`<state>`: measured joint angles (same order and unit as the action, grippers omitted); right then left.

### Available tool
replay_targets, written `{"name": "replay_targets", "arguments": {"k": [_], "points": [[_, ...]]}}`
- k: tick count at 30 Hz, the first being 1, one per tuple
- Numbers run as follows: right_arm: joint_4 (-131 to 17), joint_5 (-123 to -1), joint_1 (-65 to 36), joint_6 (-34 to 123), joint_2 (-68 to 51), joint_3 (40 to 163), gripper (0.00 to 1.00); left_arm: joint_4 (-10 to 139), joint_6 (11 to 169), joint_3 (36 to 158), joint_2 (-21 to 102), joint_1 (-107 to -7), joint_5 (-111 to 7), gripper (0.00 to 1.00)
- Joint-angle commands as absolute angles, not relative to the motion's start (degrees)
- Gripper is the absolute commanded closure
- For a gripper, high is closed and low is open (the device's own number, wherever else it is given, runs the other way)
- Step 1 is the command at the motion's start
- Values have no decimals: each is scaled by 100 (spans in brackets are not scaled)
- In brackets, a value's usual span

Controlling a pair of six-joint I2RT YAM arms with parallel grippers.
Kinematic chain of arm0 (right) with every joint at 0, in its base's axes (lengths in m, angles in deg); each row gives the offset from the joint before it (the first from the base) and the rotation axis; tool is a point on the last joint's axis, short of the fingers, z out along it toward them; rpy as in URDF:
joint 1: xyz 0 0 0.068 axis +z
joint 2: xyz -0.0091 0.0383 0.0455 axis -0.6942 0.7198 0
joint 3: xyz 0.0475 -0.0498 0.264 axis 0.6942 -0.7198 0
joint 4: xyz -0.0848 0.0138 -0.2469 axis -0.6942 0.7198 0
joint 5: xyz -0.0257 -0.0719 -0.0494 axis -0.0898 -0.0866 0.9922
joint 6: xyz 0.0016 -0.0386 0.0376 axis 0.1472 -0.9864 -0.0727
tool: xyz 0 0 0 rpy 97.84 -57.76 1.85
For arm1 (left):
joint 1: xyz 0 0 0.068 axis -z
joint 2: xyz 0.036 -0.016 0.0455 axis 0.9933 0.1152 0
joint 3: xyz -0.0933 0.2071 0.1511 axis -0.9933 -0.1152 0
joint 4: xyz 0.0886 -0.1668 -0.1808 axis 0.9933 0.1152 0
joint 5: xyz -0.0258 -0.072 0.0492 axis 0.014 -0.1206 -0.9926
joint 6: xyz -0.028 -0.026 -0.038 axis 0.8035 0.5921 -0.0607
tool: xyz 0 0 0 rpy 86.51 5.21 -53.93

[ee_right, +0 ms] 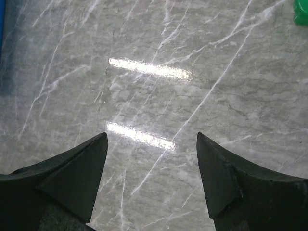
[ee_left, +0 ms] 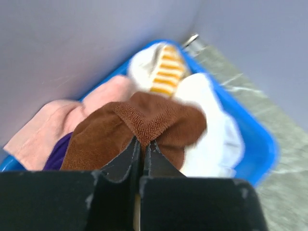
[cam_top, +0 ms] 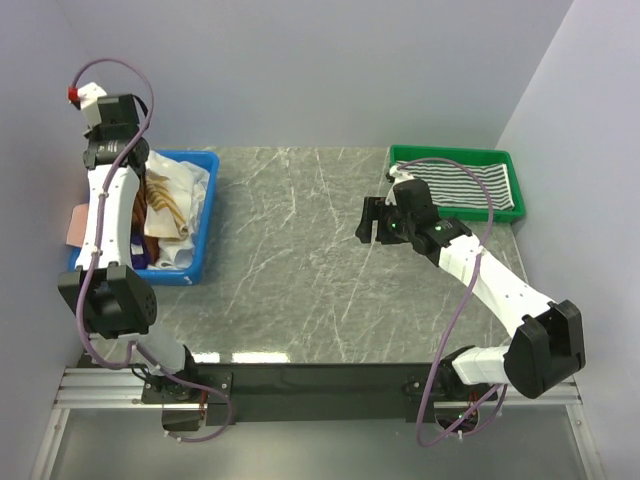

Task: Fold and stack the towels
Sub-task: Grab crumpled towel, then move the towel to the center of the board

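A heap of towels fills the blue bin (ee_left: 262, 144) at the table's left. On top lies a brown towel (ee_left: 163, 120), and my left gripper (ee_left: 143, 143) is shut on a raised fold of it. Around it lie a pink towel (ee_left: 53, 125), a yellow-white striped towel (ee_left: 166, 74), a white towel (ee_left: 216, 134) and a bit of purple towel (ee_left: 60, 150). A grey-white striped towel (cam_top: 465, 185) lies flat in the green tray (cam_top: 450, 153). My right gripper (cam_top: 368, 222) hovers open over bare marble (ee_right: 151, 139), nothing between its fingers.
The blue bin (cam_top: 200, 270) stands against the left wall, with the left arm (cam_top: 105, 200) stretched over it. The green tray sits at the back right corner. The marble table (cam_top: 290, 260) lies between them. Grey walls close in on the left, back and right.
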<state>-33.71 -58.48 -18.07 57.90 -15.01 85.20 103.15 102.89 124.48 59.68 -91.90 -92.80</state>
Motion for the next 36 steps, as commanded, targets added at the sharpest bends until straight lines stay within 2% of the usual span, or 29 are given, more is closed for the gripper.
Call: {"name": "replay_targets", "arguments": {"k": [1,7,12,19,23,27,32,36], "points": [[-3340,-5853,-1759,5769,-1539,8774,19,10175,10141,13158,5747,-9042,-8898,99],[-3349,-5687,-1768,5672,-1750,8687,19,10229,9983,14555,5922,-8752,-8572,100],[-3507,-5537,-1759,5584,-2065,8494,19,9737,10158,15356,5888,-8647,-7579,100],[-3858,-5072,-1759,5531,-2707,8046,19,8392,10694,15049,5606,-8383,-5680,100],[-4209,-4747,-1768,5496,-3208,7729,20,8233,10388,15076,5502,-7479,-5293,100],[-4456,-4474,-1768,5443,-3832,7395,20,8198,10421,14549,5062,-6697,-5109,100],[-4676,-4193,-1768,5364,-4360,7122,20,8013,10957,13679,4377,-6274,-4643,100],[-4738,-3990,-1768,5347,-4650,6973,20,8329,11195,13222,4314,-6001,-4563,97]]}}
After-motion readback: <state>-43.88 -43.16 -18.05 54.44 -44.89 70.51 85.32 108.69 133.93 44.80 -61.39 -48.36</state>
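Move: The left hand already pinches the brown towel; the middle of the bare table, where it is being taken, lies about 40 cm to its right, 13 cm back and 30 cm below. The blue bin's middle is some 6 cm back, 6 cm to its right and 25 cm down; the green bin is roughly 78 cm right and 4 cm ahead. From the right hand, the table's middle is about 17 cm left, level ahead, 17 cm below. Still pinching the brown towel, the left hand rises 25 cm, then swings 35 cm right; the right rises too. ##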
